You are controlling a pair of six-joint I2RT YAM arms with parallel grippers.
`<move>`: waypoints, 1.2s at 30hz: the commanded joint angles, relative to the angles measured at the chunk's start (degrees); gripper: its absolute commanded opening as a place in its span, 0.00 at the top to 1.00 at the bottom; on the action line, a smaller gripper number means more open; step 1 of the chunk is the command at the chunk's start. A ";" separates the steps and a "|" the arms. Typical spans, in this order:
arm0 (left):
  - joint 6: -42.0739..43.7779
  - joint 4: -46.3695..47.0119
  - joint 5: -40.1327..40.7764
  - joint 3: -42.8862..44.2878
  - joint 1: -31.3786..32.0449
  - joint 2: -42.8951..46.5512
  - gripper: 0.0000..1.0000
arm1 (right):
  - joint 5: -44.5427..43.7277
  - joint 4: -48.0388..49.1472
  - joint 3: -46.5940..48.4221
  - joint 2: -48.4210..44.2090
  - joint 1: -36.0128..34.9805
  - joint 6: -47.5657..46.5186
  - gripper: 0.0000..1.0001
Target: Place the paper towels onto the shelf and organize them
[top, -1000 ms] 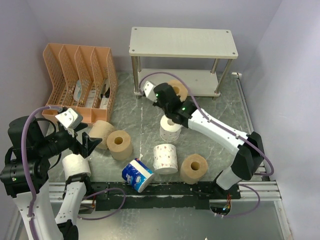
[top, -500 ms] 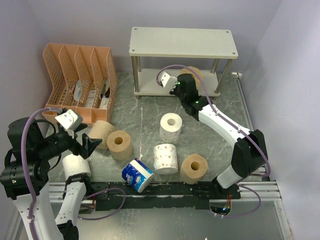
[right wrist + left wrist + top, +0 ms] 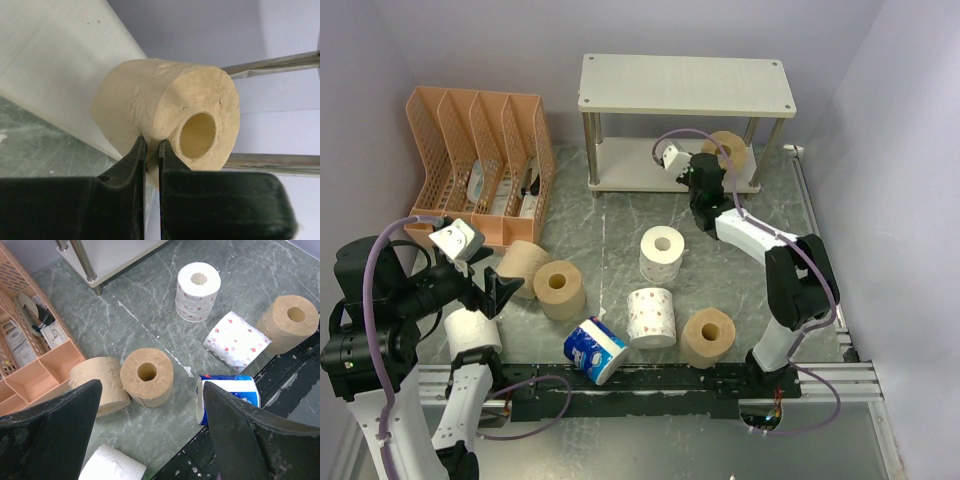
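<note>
The shelf (image 3: 685, 84) stands at the back, with its lower board (image 3: 655, 158) in view. My right gripper (image 3: 712, 170) is shut on the outer edge of a tan roll (image 3: 728, 150), holding it at the right end of the lower board. In the right wrist view the gripper (image 3: 151, 145) pinches the roll (image 3: 165, 107) beside its hollow core, over the board (image 3: 55, 65). My left gripper (image 3: 492, 288) is open and empty, and in its wrist view it (image 3: 152, 384) hovers above a tan roll (image 3: 146, 376).
On the table lie two tan rolls (image 3: 523, 265) (image 3: 558, 288), a white roll (image 3: 472, 332), a blue-white roll (image 3: 594, 350), a lying printed roll (image 3: 651, 316), an upright printed roll (image 3: 662, 253) and a tan roll (image 3: 708, 337). An orange mesh organizer (image 3: 480, 160) stands at the left.
My right gripper has carried the tan roll from in front of the shelf to the right and back, to the right end of the lower board. The left arm has not moved.
</note>
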State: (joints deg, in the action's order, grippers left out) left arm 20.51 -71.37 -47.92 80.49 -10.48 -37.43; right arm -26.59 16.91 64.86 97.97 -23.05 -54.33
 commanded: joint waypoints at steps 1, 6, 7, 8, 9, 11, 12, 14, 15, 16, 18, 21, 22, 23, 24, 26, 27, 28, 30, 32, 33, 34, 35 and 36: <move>-0.48 1.15 0.28 -0.07 -0.68 0.15 0.05 | -1.86 13.71 0.36 1.06 1.86 -1.35 1.00; -0.65 1.28 0.55 -0.15 -0.70 0.11 0.06 | -1.55 14.89 3.24 4.22 3.92 1.28 1.00; -0.65 1.32 0.53 -0.16 -0.71 0.24 0.06 | -1.36 14.29 3.78 4.81 4.19 1.95 1.00; -0.69 1.31 0.55 -0.16 -0.74 0.27 0.06 | -1.36 14.03 4.31 5.42 4.31 2.20 1.00; -0.73 1.32 0.61 -0.16 -0.77 0.25 0.06 | -1.62 13.57 4.87 6.10 4.35 2.27 1.00; -0.74 1.32 0.83 -0.15 -0.85 -0.02 0.06 | -2.61 12.69 5.95 7.71 4.38 2.23 1.00; -0.81 1.35 0.94 -0.15 -1.03 -0.19 0.06 | -3.20 13.42 5.93 8.28 4.39 2.12 1.00; -0.75 1.25 0.91 -0.07 -1.11 -0.54 0.06 | -3.96 14.57 6.22 9.38 4.73 2.30 1.00; -0.78 1.24 0.90 -0.07 -1.16 -0.68 0.07 | -3.93 14.42 6.58 9.84 5.01 2.38 1.00; -0.79 1.24 1.02 -0.07 -1.16 -0.66 0.07 | -3.91 14.68 6.86 10.45 5.27 2.40 1.00; -1.12 1.47 1.56 -0.15 -1.32 -0.58 0.07 | -5.04 15.49 7.94 11.94 5.90 2.45 1.00; -1.48 1.74 2.13 -0.32 -1.56 0.02 0.08 | -5.57 14.82 10.20 13.61 6.95 4.81 1.00; -1.52 1.76 2.13 -0.33 -1.67 0.20 0.08 | -5.46 14.51 10.85 14.01 7.30 5.73 1.00; -1.53 1.76 2.14 -0.33 -1.73 0.29 0.08 | -5.45 14.23 11.38 14.38 7.53 6.38 1.00; -1.53 1.76 2.13 -0.33 -1.88 0.28 0.08 | -5.60 14.28 11.70 14.71 7.65 6.64 1.00; -1.43 1.69 1.99 -0.33 -1.98 -0.02 0.08 | -6.06 15.05 11.66 15.03 7.71 6.60 1.00; -1.36 1.61 1.91 -0.25 -2.12 -0.18 0.08 | -6.17 15.46 11.42 14.97 7.68 6.55 0.98; -1.23 1.55 1.76 -0.20 -2.14 -0.37 0.08 | -6.23 15.85 11.12 14.76 7.68 6.59 0.92; -0.97 1.35 1.33 -0.08 -2.28 -0.69 0.08 | -6.70 16.81 10.34 14.26 7.66 6.54 0.83; -0.71 1.16 1.05 0.00 -2.36 -0.96 0.08 | -6.63 17.71 9.55 13.50 7.72 6.26 0.77; -0.70 1.29 0.92 -0.17 -2.42 -0.99 0.08 | -6.42 17.78 9.32 13.09 7.68 6.47 0.75; -0.75 1.46 0.78 -0.34 -2.45 -0.98 0.08 | -6.19 17.48 9.24 12.78 7.74 6.62 0.75; -0.67 1.42 0.69 -0.37 -2.59 -1.04 0.08 | -6.01 17.05 9.31 12.49 7.69 6.80 0.74; -0.53 1.29 0.58 -0.34 -2.61 -1.14 0.08 | -5.87 16.95 9.32 12.36 7.66 6.90 0.74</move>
State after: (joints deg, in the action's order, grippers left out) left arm 19.68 -71.29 -46.54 80.47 -12.29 -37.93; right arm -31.62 30.28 74.37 112.95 -15.57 -48.31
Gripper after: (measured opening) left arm 0.925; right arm 0.254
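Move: The brown roll, already pinched in the right gripper at its near rim, goes to the right end of the lower shelf: a spot roughly 10 cm ahead, 9 cm to the right and 5 cm below. The shelf's front right post stands some 13 cm right and 2 cm ahead; the upright white roll about 23 cm back, 12 cm left and 14 cm down. From the idle left gripper the spot is about 47 cm ahead, 48 cm right, 19 cm below. Bring the right gripper, still pinching the brown roll, about 6.5 cm forward and 6 cm right, deeper over the lower shelf towards its right end, sinking some 4 cm midway to lower the roll and turning around 15 degrees clockwise. Once there, part the fingers about a fifth of their range to let go of the rim, rising a centimetre or so. ##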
